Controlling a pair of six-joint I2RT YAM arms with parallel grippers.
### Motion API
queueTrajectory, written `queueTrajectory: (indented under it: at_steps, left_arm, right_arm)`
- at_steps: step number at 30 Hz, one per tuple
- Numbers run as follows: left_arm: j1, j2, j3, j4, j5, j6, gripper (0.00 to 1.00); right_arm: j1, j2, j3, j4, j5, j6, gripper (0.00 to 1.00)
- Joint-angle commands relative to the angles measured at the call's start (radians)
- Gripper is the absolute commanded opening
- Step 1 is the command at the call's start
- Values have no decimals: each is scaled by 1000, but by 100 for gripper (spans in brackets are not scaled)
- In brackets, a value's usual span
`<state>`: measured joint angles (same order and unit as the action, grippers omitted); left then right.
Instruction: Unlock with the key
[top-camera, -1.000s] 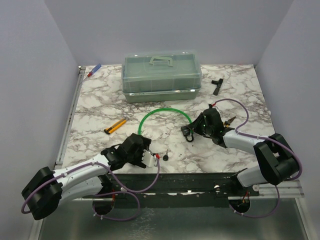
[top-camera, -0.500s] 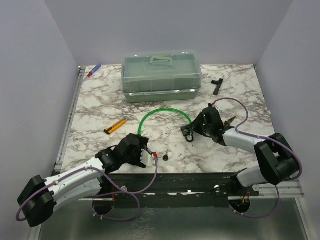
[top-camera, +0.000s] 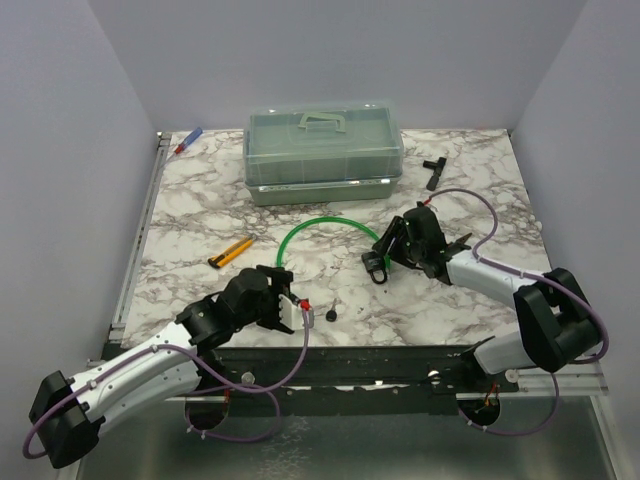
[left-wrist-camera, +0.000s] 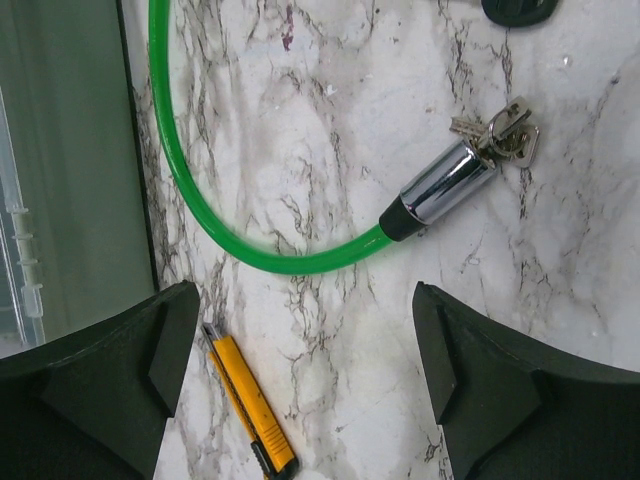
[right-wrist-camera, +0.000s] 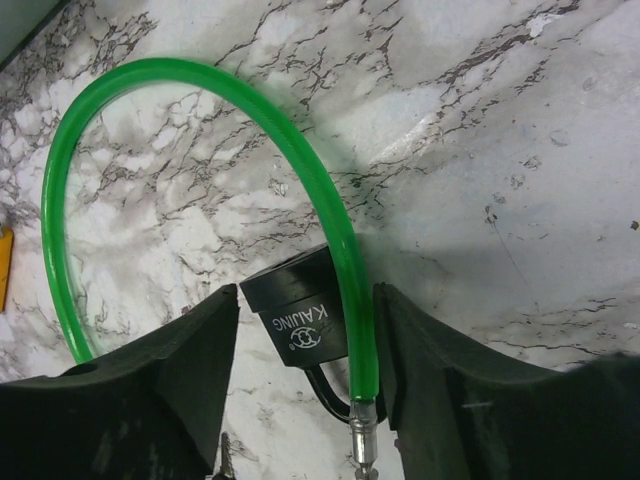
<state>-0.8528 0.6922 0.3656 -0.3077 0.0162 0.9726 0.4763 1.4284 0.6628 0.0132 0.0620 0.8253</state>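
The key, tiny with a round black head, lies on the marble near the front edge, just right of my left gripper. That gripper is open and holds nothing. The small black padlock lies right of centre with the green cable lying across it. In the right wrist view the padlock and the cable sit between the spread fingers of my right gripper, which is open around them. A gap shows at the left finger.
A green lidded box stands at the back. A yellow utility knife lies left of the cable. A black T-shaped tool lies at the back right. The cable's chrome end has silver keys beside it.
My right gripper has opened and released the padlock, lifting slightly away from it. My left arm has swung, its elbow moving left, with the gripper staying open beside the key.
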Motion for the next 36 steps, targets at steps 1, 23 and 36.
queueTrajectory:
  at_steps: [1,23,36]
  left_arm:
    - [11,-25,68,-47,122,-93,91]
    - [33,-20,212,81,238,-569,75]
    - [36,302,542,-91,82,-1113,66]
  right_arm:
    - [-6,-42,53,-84,51,-31,65]
    - [-4,-172,152,-275,106,-58,88]
    - [13,-182,169,-401,36,-42,85]
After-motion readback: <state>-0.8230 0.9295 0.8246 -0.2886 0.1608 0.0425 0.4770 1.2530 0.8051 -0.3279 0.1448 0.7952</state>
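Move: The chrome barrel of the green cable lock, keys in it, lies about 4 cm right of and 1 cm behind the left hand, some 7 cm lower. The black key is about 10 cm to that hand's right and 2 cm back, the yellow cutter 11 cm ahead and 12 cm left. From the right hand, the cable's plug end lies about 4 cm back and 2 cm left, 3 cm below, with the padlock 3 cm back and 4 cm left. The pliers are level with that hand, some 13 cm to its right. Upward and to the right, the open left hand keeps withdrawing from the barrel, rising about 13 cm, first drawing slightly back, then coming forward again, while rolling some 55 degrees about its pointing direction and partly closing its empty fingers. The right hand opens wider around the green cable and lifts some 6 cm off it, drifting right and finally a little back. ##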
